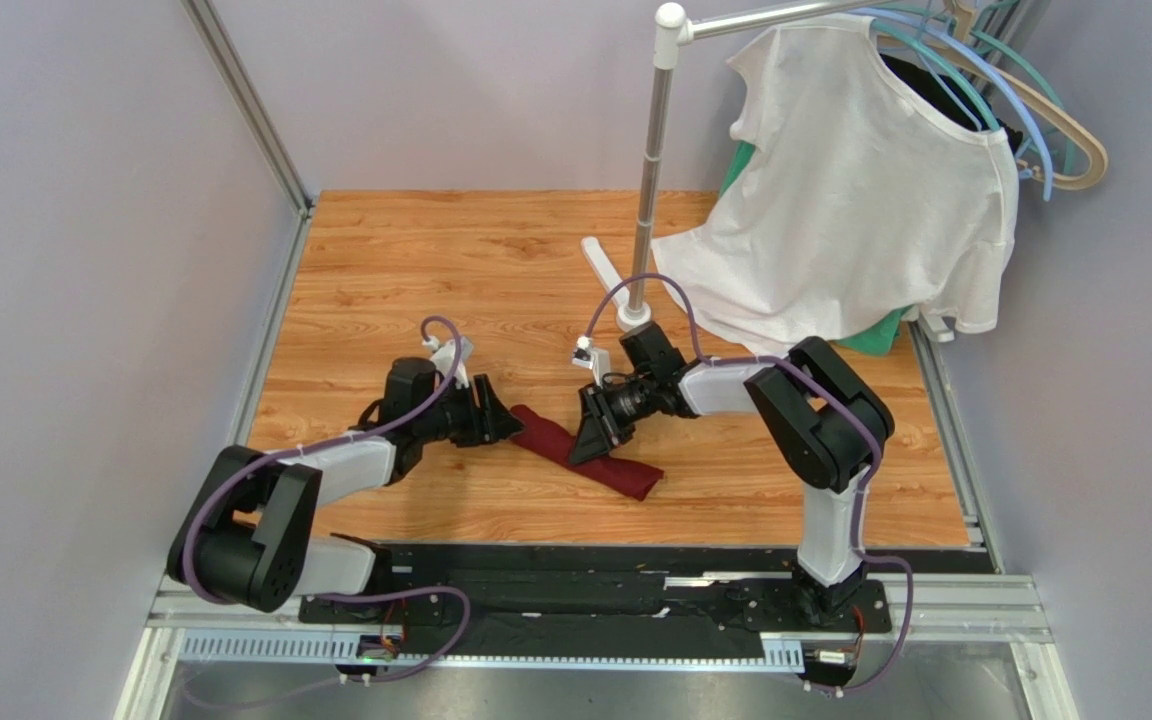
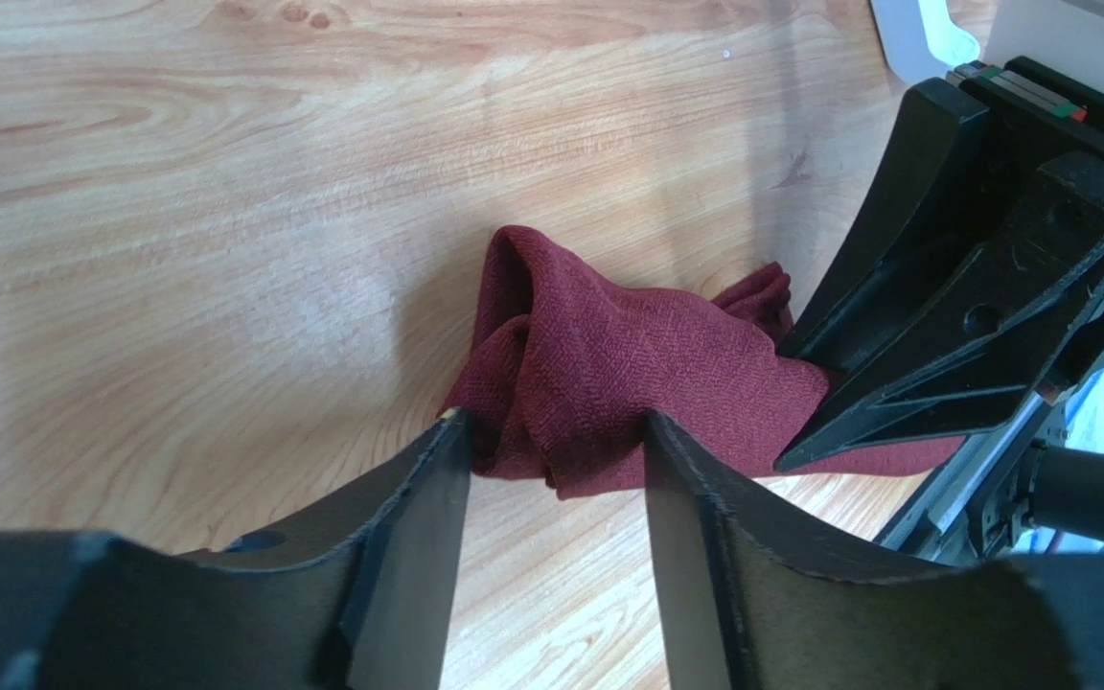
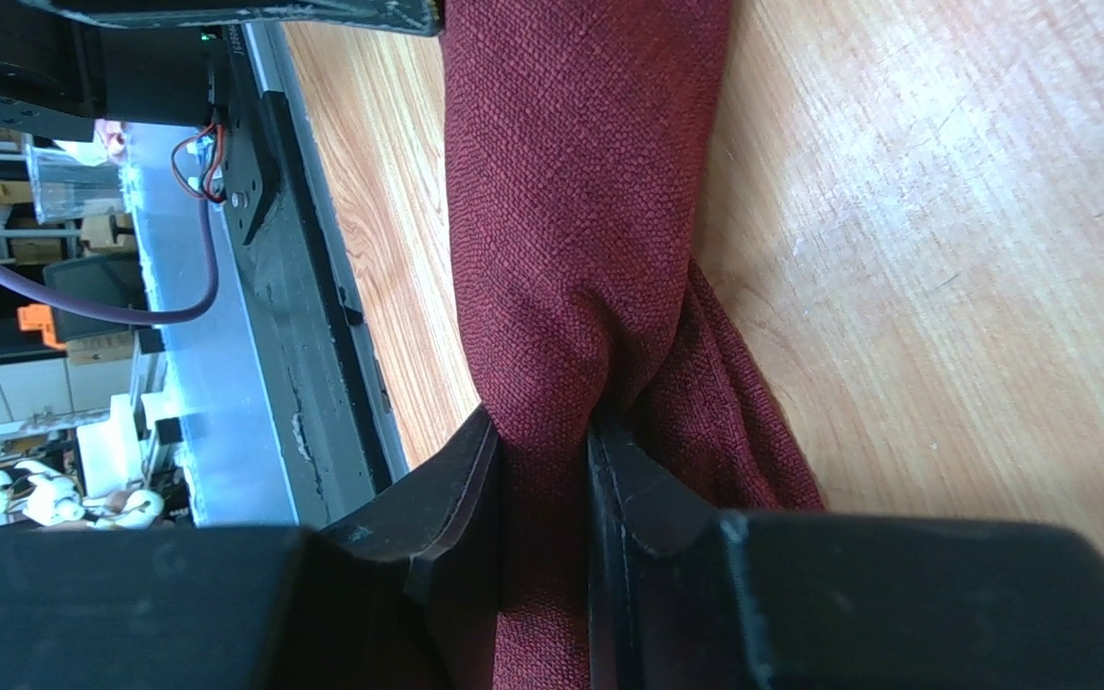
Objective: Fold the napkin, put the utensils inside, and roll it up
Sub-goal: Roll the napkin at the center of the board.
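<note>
The dark maroon napkin (image 1: 597, 461) lies bunched in a long roll, slanting across the wooden table (image 1: 387, 270) between the two arms. My right gripper (image 1: 594, 435) is shut on its middle; in the right wrist view the fingers (image 3: 479, 475) pinch the napkin (image 3: 572, 216) tightly. My left gripper (image 2: 551, 431) is open, with its fingertips at the near end of the napkin (image 2: 616, 360) and bare wood showing between the jaws. In the top view the left gripper (image 1: 500, 420) sits at the roll's left end. The utensils are out of view.
A white T-shirt (image 1: 853, 195) hangs on hangers from a metal rack (image 1: 657, 165) at the back right, over something green (image 1: 880, 333). The rack's white foot (image 1: 605, 270) stands on the table behind my right gripper. Grey walls close in both sides.
</note>
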`<state>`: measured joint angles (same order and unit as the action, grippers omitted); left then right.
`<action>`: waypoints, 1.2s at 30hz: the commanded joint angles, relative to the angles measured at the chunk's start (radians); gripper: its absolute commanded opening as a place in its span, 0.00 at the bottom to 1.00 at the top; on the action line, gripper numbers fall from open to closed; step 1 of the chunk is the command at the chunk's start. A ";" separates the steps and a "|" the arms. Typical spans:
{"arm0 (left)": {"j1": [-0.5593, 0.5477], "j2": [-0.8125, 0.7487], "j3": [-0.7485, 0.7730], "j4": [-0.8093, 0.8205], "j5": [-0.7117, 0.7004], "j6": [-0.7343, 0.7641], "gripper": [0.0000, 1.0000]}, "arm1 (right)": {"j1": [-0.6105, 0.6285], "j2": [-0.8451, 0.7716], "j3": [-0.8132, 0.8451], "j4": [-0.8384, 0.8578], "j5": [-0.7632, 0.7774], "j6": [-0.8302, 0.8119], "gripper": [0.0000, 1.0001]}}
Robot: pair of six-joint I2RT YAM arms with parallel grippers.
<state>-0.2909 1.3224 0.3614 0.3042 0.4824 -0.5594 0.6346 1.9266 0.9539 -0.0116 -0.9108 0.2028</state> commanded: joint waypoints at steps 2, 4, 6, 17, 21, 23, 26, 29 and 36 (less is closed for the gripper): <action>0.004 0.027 0.004 0.115 0.036 0.021 0.49 | -0.003 0.057 0.000 -0.093 0.018 -0.025 0.01; 0.006 0.029 -0.001 0.116 0.041 0.021 0.42 | -0.006 0.060 0.000 -0.091 0.018 -0.022 0.02; 0.004 0.031 -0.007 0.119 0.041 0.023 0.33 | -0.007 0.066 0.005 -0.088 0.015 -0.020 0.02; 0.004 0.084 0.037 0.064 0.055 0.045 0.00 | -0.016 -0.037 0.017 -0.154 0.122 -0.026 0.48; 0.004 0.097 0.076 0.001 0.051 0.073 0.00 | -0.016 -0.119 0.002 -0.176 0.239 -0.025 0.54; 0.004 0.103 0.096 -0.025 0.053 0.079 0.00 | -0.016 -0.179 -0.018 -0.174 0.276 -0.023 0.55; 0.004 0.112 0.116 -0.048 0.056 0.082 0.00 | -0.016 -0.274 -0.044 -0.176 0.378 -0.025 0.56; 0.004 0.124 0.134 -0.069 0.056 0.078 0.00 | -0.006 -0.377 -0.073 -0.180 0.499 -0.034 0.60; 0.004 0.158 0.185 -0.145 0.055 0.044 0.00 | 0.198 -0.501 -0.078 -0.197 0.898 -0.147 0.61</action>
<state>-0.2909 1.4673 0.5037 0.2031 0.5343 -0.5117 0.7216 1.4792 0.8799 -0.2150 -0.2939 0.1429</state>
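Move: The left hand is poised at the left end of the rolled napkin, whose end lies about 1 cm ahead, 2 cm to its right and 1 cm below; the right gripper's pinch is some 9 cm to its right and 3 cm back. The right hand already grips the roll's middle, right at its fingertips; from there the roll's right end lies about 9 cm right and 4 cm back, and the near end of the rack foot roughly 13 cm right and 8 cm ahead. While the right hand keeps its pinch on the middle of the roll almost motionless, the left fingers, open astride the left end, shut completely and pinch the cloth edge there, then stay closed, easing only about 1.5 cm forward and right. Once the left is shut, the right fingers open and let go of the roll, and that hand draws away upward by about 6 cm, also some 5 cm to the right and 3 cm forward, its wrist rolling back by roughly 30 degrees. ##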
